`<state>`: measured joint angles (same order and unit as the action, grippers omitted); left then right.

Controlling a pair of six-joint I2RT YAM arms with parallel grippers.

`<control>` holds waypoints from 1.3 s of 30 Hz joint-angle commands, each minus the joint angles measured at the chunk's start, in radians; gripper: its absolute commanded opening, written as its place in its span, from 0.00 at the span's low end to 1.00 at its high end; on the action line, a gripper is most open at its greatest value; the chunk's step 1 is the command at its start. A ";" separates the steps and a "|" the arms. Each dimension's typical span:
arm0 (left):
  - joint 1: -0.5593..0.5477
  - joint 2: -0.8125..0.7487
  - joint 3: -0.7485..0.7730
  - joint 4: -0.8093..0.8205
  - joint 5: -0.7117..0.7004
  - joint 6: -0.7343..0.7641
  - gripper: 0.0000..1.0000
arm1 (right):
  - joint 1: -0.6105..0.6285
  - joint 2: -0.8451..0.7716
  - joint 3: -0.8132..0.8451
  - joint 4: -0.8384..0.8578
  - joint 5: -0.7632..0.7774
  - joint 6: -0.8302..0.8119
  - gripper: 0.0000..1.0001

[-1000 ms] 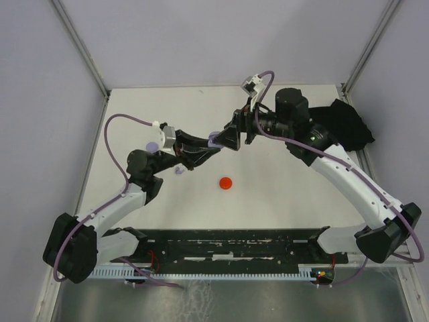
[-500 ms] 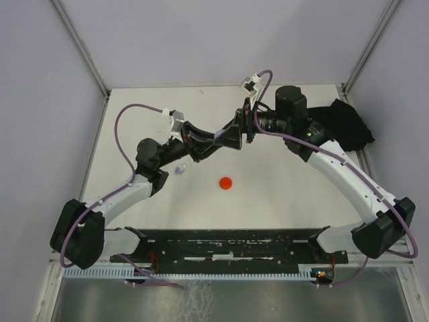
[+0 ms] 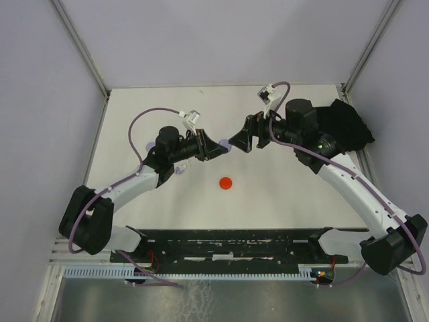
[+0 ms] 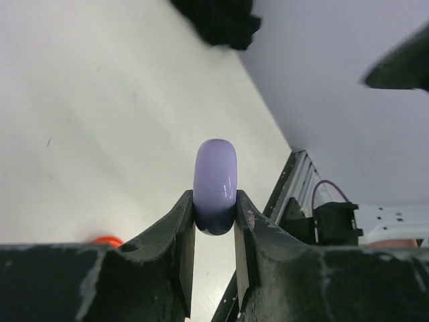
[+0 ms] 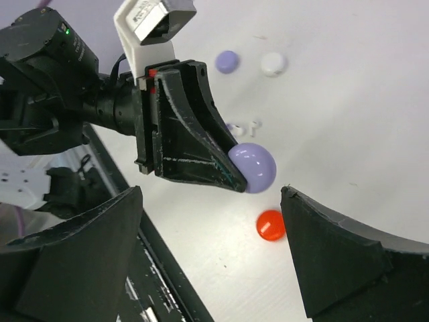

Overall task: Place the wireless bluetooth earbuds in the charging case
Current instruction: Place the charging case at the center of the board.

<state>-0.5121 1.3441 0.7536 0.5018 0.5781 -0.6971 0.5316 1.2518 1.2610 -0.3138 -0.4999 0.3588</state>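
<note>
My left gripper (image 4: 214, 213) is shut on a lilac round charging case (image 4: 215, 181), held on edge above the table. The top view shows this case (image 3: 226, 147) between the two arms, at the tip of my left gripper (image 3: 220, 149). My right gripper (image 3: 236, 143) faces it from the right, open and empty. In the right wrist view the case (image 5: 253, 168) hangs in front of my open right gripper (image 5: 211, 194), touching neither finger. Two tiny whitish-clear earbuds (image 5: 242, 127) lie on the table beyond it. A small lilac piece (image 3: 177, 170) lies by the left arm.
A red round case (image 3: 226, 182) lies on the white table below the grippers. A lilac disc (image 5: 227, 62) and a white disc (image 5: 273, 63) lie farther left. Black cloth (image 3: 345, 127) is heaped at the back right corner. A black rail (image 3: 228, 245) runs along the near edge.
My left gripper has swung right and turned with the lilac case in it. My right gripper has drawn back to the right, off the case, and stands apart from it.
</note>
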 commanded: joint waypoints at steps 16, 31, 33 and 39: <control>-0.067 0.597 0.426 -0.559 -0.104 0.057 0.27 | -0.005 -0.157 -0.249 -0.179 0.485 -0.097 0.93; -0.079 0.575 0.479 -0.783 -0.383 0.198 0.55 | -0.005 -0.112 -0.235 -0.201 0.514 -0.133 0.94; -0.073 0.548 0.485 -0.815 -0.425 0.220 0.85 | -0.004 -0.108 -0.233 -0.204 0.519 -0.137 0.94; -0.023 0.441 0.498 -0.884 -0.542 0.261 0.94 | -0.004 -0.100 -0.221 -0.220 0.532 -0.147 0.94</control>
<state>-0.5766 1.8771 1.2270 -0.2977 0.1795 -0.5137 0.5289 1.1500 1.0065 -0.5396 0.0044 0.2321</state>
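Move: My left hand holds the purple charging case high over the board. The spot I take it to is about 21 cm below, roughly 2 cm ahead and 3 cm to the right. The red case stands 5 cm nearer me than that spot, about 1 cm to its left; the purple-white earbuds lie some 15 cm to its left and 1 cm nearer. From my empty right hand the spot is about 30 cm down and 3 cm left. I drop my left hand some 20 cm, fast at first and then easing, drifting a little forward and right while the fingers tip some 45 degrees to point down, and bring the case onto the board beyond the red case. There I open wide and come free of it, going left, slightly up and forward. My open right hand backs off about 10 cm right and sinks some 13 cm. ##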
